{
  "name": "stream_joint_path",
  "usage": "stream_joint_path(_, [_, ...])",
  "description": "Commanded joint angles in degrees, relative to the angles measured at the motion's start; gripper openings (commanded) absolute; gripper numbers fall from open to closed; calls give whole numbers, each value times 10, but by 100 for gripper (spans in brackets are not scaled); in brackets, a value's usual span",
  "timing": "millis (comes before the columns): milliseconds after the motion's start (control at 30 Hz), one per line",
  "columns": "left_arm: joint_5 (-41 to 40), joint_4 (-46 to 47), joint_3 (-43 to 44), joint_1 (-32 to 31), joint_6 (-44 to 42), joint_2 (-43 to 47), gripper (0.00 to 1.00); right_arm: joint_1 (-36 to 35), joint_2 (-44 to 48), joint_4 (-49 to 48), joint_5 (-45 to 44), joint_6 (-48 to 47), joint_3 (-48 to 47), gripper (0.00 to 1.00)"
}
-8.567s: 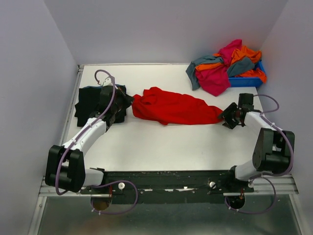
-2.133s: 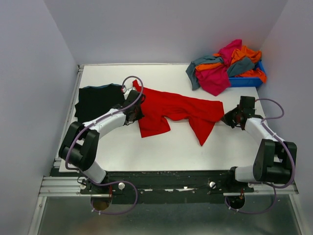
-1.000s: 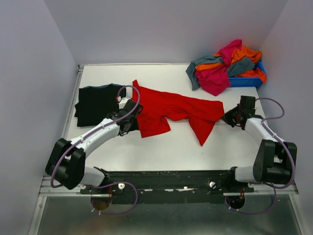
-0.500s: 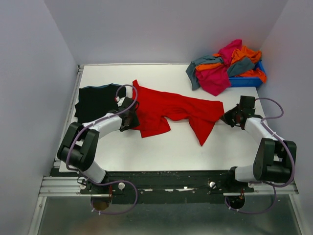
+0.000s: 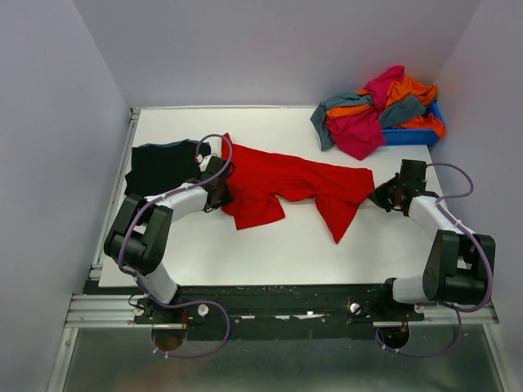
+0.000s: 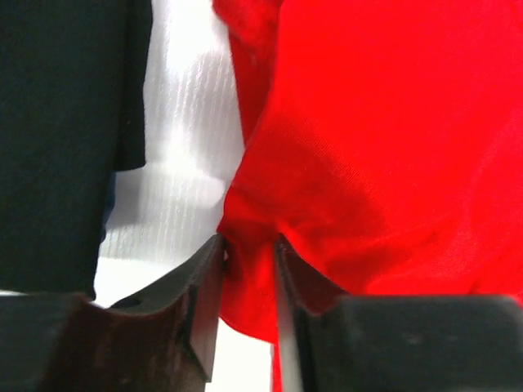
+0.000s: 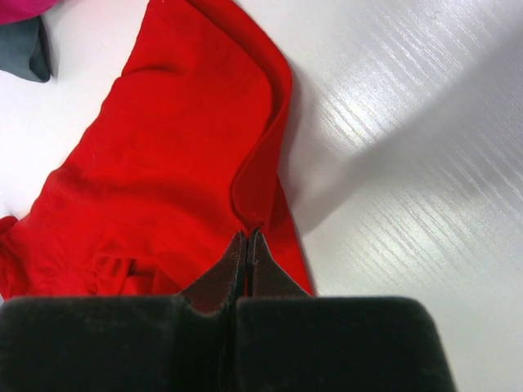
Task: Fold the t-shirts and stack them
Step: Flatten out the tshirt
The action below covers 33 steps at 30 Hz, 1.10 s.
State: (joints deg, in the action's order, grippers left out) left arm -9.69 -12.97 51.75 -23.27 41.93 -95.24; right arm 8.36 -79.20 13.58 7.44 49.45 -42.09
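The red t-shirt (image 5: 286, 181) lies spread and rumpled across the middle of the table. A folded black t-shirt (image 5: 159, 167) lies at the left. My left gripper (image 5: 219, 186) is at the red shirt's left edge, between the two shirts. In the left wrist view its jaws (image 6: 249, 255) stand a little apart, with a fold of red cloth (image 6: 392, 147) between them and the black shirt (image 6: 57, 122) to the left. My right gripper (image 5: 384, 196) is shut on the red shirt's right edge; its tips (image 7: 248, 238) pinch a fold of red cloth (image 7: 163, 163).
Several more t-shirts, magenta, orange and grey-teal, are heaped (image 5: 372, 110) on a blue bin (image 5: 409, 135) at the back right. White walls close in the table (image 5: 270, 245) on three sides. A grey-teal corner (image 7: 24, 49) shows in the right wrist view.
My left gripper has moved down to the red shirt's left edge, and its jaws have narrowed around the cloth. The right arm and the shirt's right end have not moved.
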Motion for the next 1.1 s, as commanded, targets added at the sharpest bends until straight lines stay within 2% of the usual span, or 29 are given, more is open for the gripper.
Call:
stream_joint_path(0, [38, 8, -22, 0, 17, -40, 30, 2, -7, -5, 11, -12, -2, 1])
stream_joint_path(133, [12, -5, -24, 0, 13, -19, 10, 2, -7, -6, 10, -12, -1, 1])
stream_joint_path(267, [-23, -42, -26, 0, 0, 26, 0, 3, -7, -4, 8, -13, -2, 1])
stream_joint_path(467, [-57, -94, -38, 0, -11, 123, 0, 3, 1, -3, 7, -21, -12, 1])
stream_joint_path(600, [-42, -136, 9, 17, -31, 183, 0, 3, 4, 41, 13, -49, -86, 1])
stream_joint_path(700, [-31, -169, 102, 39, -52, 197, 0, 3, -4, 82, 34, -63, -161, 1])
stream_joint_path(900, [-25, -286, 404, 77, -97, 147, 0, 3, -14, 126, 136, -88, -314, 1])
stream_joint_path(1067, [-12, -354, 642, 97, -107, 136, 0, 3, 68, 153, 173, -77, -410, 1])
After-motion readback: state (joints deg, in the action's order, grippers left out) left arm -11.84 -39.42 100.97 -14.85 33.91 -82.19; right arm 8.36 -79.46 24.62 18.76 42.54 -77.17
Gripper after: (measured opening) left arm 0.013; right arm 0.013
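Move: The near-left edge of the red t-shirt lies right at the left gripper's partly open fingers, about 1 cm ahead and 1 cm below; the black folded stack is some 19 cm left and 8 cm farther out. The right gripper already holds the shirt's right edge; from it that left edge is roughly 46 cm left, 2 cm back and 5 cm lower, and the blue basket about 28 cm ahead and 11 cm right. Shut the left gripper on the red t-shirt's left edge, draw it back and left about 4 cm, then lift fast, some 35 cm, swinging forward as the fingers tip up about 35 degrees. Keep the right gripper's pinch still until the left starts rising, then raise it about 22 cm and 8 cm forward, fingers tipping up. ##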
